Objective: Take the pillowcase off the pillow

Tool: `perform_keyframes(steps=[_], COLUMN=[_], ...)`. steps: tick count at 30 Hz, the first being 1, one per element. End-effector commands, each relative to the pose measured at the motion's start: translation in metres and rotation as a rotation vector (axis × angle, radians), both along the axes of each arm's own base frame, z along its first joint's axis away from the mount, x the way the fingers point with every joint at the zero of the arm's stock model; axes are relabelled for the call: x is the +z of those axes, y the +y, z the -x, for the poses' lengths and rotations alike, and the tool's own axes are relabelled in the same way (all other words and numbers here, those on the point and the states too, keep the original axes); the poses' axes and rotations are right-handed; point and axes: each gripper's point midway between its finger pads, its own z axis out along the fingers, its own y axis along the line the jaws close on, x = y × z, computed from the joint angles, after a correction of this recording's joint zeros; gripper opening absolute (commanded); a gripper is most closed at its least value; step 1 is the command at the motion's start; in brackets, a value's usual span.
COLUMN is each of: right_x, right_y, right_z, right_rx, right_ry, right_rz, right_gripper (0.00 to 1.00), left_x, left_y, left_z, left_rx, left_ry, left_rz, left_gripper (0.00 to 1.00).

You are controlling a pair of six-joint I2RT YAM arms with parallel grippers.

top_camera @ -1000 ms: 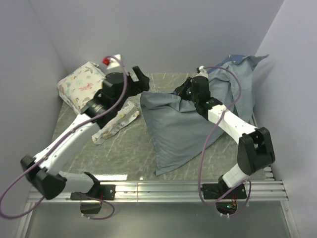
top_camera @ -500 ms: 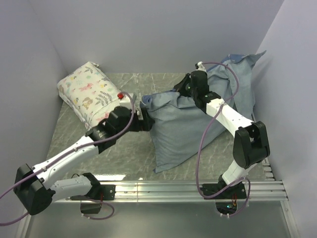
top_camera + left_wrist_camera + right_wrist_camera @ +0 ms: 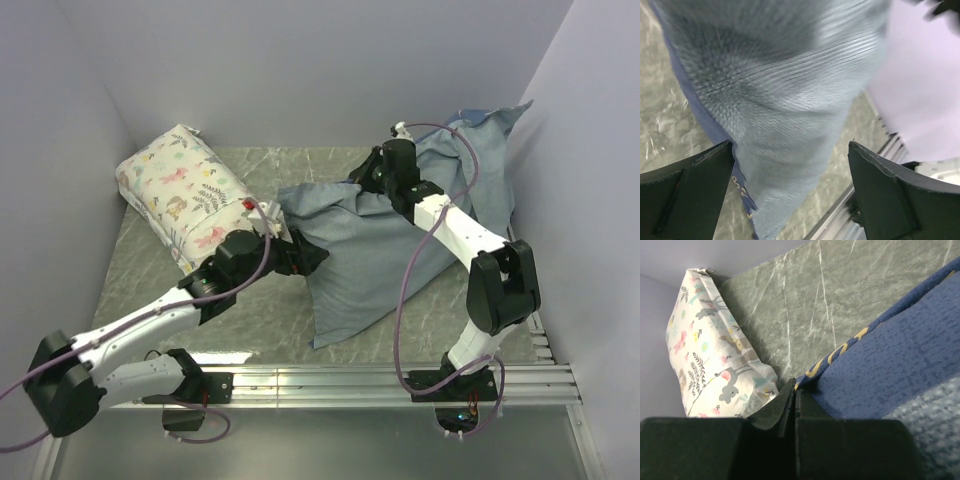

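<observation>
The pillowcase (image 3: 370, 250) lies as a bulging blue-grey heap at the right of the table, its far end draped up the right wall. The pillow is hidden. My left gripper (image 3: 305, 255) is open at the heap's left end. In the left wrist view its fingers (image 3: 695, 190) straddle the blue-grey fabric (image 3: 790, 90). My right gripper (image 3: 365, 180) is at the heap's back edge, shut on the pillowcase's navy hem (image 3: 880, 360); that hem runs right into the closed tips of the right gripper (image 3: 795, 390).
A smaller white pillow with a floral print (image 3: 180, 190) leans in the back left corner, also seen as the floral pillow (image 3: 710, 350) from the right wrist. Grey marbled tabletop (image 3: 250, 310) lies between. A metal rail (image 3: 350, 380) runs along the near edge. Walls close in left, back and right.
My left arm swung from beside the floral pillow down and toward the near edge, and its open jaws now straddle the pillowcase's left end. The right gripper held its hem in about the same place.
</observation>
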Motion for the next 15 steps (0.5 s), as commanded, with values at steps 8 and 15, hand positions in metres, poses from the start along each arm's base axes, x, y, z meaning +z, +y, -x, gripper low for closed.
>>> perform_keyframes(steps=[8, 15], right_x=[0.058, 0.099], right_y=[0.000, -0.021], right_z=[-0.009, 0.000], right_rx=[0.016, -0.027], right_ry=[-0.137, -0.198], right_rz=[0.034, 0.128], right_gripper=[0.00, 0.36], left_x=[-0.010, 0.033], left_y=[-0.024, 0.002], left_z=[-0.037, -0.061], left_rx=[0.089, 0.275], left_ry=[0.035, -0.011], left_rz=[-0.025, -0.069], left_gripper=[0.70, 0.00])
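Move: The open left gripper has the loose grey side edge of the pillowcase just below, about 3 cm ahead, 2 cm right and 6 cm down. The pillowcase's near corner hangs some 14 cm back, 1 cm right and 22 cm down. The patterned pillow's middle is around 22 cm ahead, 32 cm left and 18 cm down. From the right hand, shut on the blue hem, that side edge lies roughly 20 cm back, 14 cm left and 4 cm lower. Dip the left gripper about 5 cm onto the pillowcase's side edge, easing a little forward and right, and pinch the grey cloth shut between its fingers. Then lift it some 3 cm, drawing slightly forward. As that grip closes, raise the right hand about 2 cm and part its fingers to a third open around the blue hem. ##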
